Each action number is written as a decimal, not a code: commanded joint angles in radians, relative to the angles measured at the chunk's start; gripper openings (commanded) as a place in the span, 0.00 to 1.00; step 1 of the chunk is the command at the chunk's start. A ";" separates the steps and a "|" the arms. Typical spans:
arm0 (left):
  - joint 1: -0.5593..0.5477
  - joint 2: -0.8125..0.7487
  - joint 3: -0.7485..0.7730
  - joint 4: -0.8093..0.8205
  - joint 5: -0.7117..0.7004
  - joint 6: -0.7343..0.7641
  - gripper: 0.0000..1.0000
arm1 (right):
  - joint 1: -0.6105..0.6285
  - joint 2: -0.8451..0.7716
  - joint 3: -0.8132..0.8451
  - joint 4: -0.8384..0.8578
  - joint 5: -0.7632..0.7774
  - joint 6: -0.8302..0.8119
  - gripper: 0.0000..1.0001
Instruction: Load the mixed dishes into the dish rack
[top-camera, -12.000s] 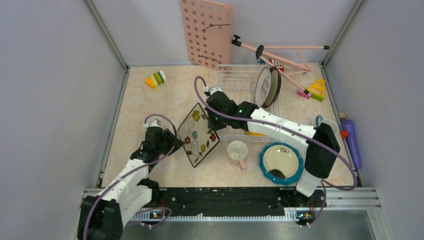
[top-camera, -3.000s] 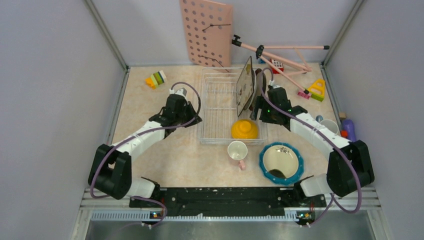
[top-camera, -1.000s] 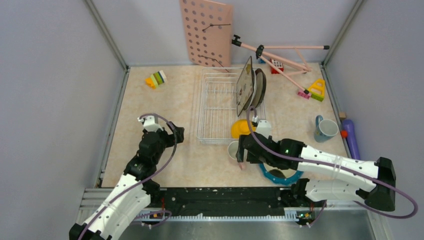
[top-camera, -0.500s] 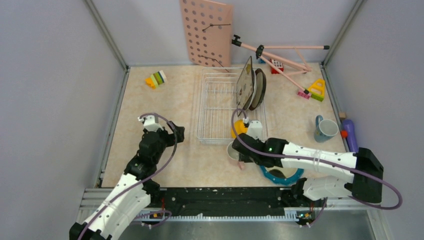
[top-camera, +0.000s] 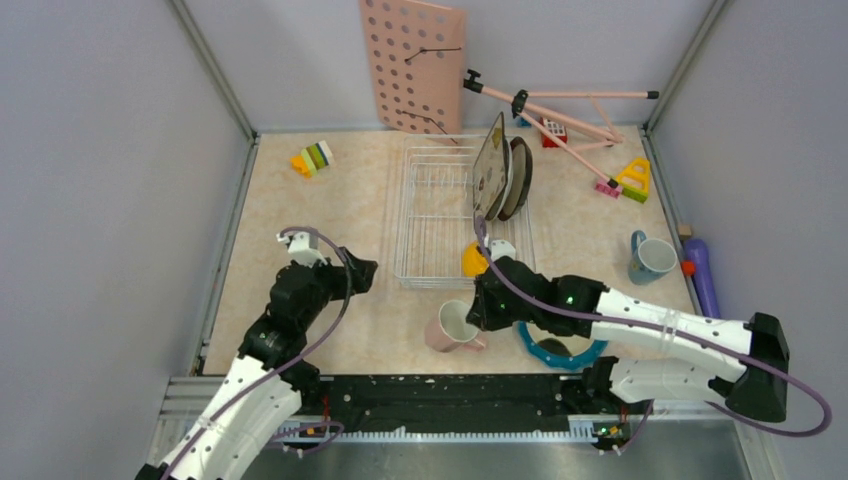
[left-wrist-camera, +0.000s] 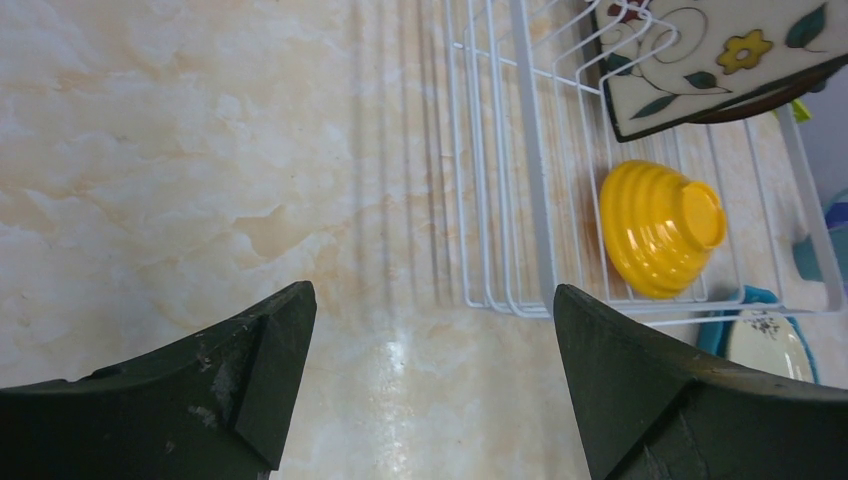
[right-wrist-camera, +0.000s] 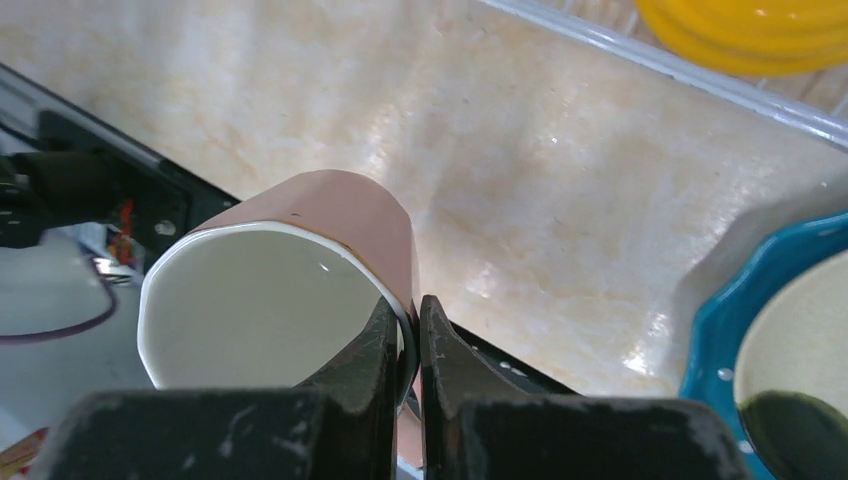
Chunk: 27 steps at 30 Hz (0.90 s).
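Note:
My right gripper (top-camera: 478, 318) (right-wrist-camera: 408, 305) is shut on the rim of the pink cup (top-camera: 450, 326) (right-wrist-camera: 300, 260), one finger inside and one outside; the cup hangs tilted near the table's front edge. The white dish rack (top-camera: 428, 200) (left-wrist-camera: 530, 200) holds the square floral plate (top-camera: 489, 172) (left-wrist-camera: 700, 60) and the brown-rimmed plate (top-camera: 518, 178) upright, and the yellow bowl (top-camera: 471, 259) (left-wrist-camera: 660, 228) (right-wrist-camera: 760, 25) upside down. The teal dish (top-camera: 546, 351) (right-wrist-camera: 770, 330) lies under my right arm. The small blue cup (top-camera: 650, 256) stands right. My left gripper (top-camera: 362, 272) (left-wrist-camera: 430, 300) is open, empty, left of the rack.
A pink pegboard (top-camera: 412, 65) leans on the back wall beside a pink folding stand (top-camera: 560, 110). Toy blocks lie at the back left (top-camera: 312, 158) and back right (top-camera: 633, 180). A purple object (top-camera: 700, 280) lies along the right wall.
My right gripper has shut on the pink cup's rim and swung the cup's base to the left, off its upright stand. The left gripper has edged slightly right.

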 joint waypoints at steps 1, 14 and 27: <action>0.000 -0.069 0.108 -0.052 0.092 -0.022 0.95 | -0.103 -0.071 0.058 0.218 -0.151 0.002 0.00; 0.028 0.000 0.188 0.107 0.333 -0.078 0.97 | -0.307 -0.074 0.159 0.251 -0.313 -0.030 0.00; 0.156 0.229 0.253 0.362 0.592 -0.099 0.98 | -0.579 -0.046 0.243 0.252 -0.482 -0.057 0.00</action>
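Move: The right hand holds the pink mug by its rim. The clear space in the dish rack's near end lies about 15 cm ahead of it, 8 cm left and 9 cm below, with the yellow bowl some 12 cm ahead, 3 cm right and 7 cm below. The blue-rimmed plate lies level with the hand, 19 cm right and 11 cm down. From the open left hand, the mug is roughly 12 cm back, 17 cm right and 4 cm lower. Keeping its fingers shut on the rim, the right hand carries the mug forward about 11 cm and up about 10 cm, from in front of the dish rack to above its near end, drifting slightly left and then right as its left side rolls up some 20 degrees. The empty left hand, still wide open, climbs about 10 cm beside the rack while edging right towards the mug, rolling its left side down and swinging clockwise, without touching it. ##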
